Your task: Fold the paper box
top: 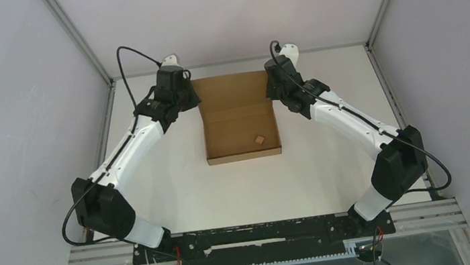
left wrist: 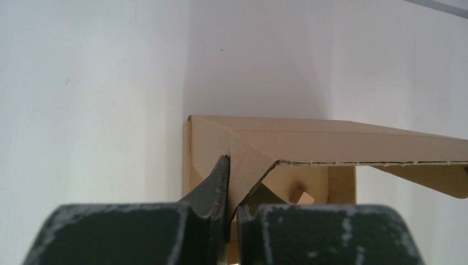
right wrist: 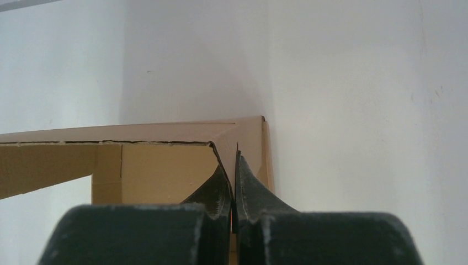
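The brown paper box (top: pixel 238 115) lies in the middle of the white table, its tray open toward me and its lid flap (top: pixel 232 91) raised at the far end. My left gripper (top: pixel 188 95) is shut on the lid's left side flap (left wrist: pixel 248 165). My right gripper (top: pixel 272 85) is shut on the lid's right side flap (right wrist: pixel 234 141). The box also shows in the left wrist view (left wrist: pixel 331 141) and in the right wrist view (right wrist: pixel 138 165). A tiny brown cardboard scrap (top: pixel 259 139) lies inside the tray and shows in the left wrist view (left wrist: pixel 302 197).
White walls with metal frame posts (top: pixel 77 37) enclose the table on three sides. The arm bases sit on a black rail (top: pixel 258 236) at the near edge.
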### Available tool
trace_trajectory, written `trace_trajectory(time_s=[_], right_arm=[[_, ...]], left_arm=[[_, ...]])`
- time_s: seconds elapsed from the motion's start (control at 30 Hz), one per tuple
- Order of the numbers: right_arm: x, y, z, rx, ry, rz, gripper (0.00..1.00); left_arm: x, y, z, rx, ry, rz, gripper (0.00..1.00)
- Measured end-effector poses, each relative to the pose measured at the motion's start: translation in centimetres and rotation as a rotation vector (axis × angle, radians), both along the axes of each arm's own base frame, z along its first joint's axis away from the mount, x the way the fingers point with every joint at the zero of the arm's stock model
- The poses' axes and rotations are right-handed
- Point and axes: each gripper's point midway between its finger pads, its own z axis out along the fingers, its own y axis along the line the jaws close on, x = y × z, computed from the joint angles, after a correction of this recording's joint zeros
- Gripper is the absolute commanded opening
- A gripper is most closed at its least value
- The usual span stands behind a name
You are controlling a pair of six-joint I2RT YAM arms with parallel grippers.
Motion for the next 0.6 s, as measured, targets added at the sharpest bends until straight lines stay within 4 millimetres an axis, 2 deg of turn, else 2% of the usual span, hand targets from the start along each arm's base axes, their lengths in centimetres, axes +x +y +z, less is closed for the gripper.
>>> trace_trajectory(time_s=[0.23,0.47,0.6], right_arm=[[-0.8,0.0,-0.7,-0.012,-0.004,-0.008,0.0],[-2.4,-0.1,-3.2,-0.04,0.039,-0.002,0.0],[-3.5,0.0,-3.9,-0.042,0.052,0.003,0.0]], left_arm=[[-1.1,0.0,-0.7,-0.005,-0.01,-0.001,0.08],[-2.8,0.0,-2.6,0.019,0.025,-0.013,0.08],[-4.0,0.1,-3.2,0.028,0.032,-0.021,0.08]])
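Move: The lid stands up between my hands, its free corners already pinched in both grippers. The box's front wall, where the lid has to come, lies about 11 cm back from my left hand, 11 cm to its right and 17 cm below; from my right hand it is 10 cm back, 9 cm left. The loose cardboard piece inside lies about 5 cm back and 17 cm right of my left hand, or 5 cm back and 4 cm left of my right. Both my hands keep their pinch on the lid's corners and draw it together back and down towards the box's front wall, about 5 cm in all. I start mainly backward, then sink as well; my wrists hardly turn and my fingers stay shut on the flaps. ##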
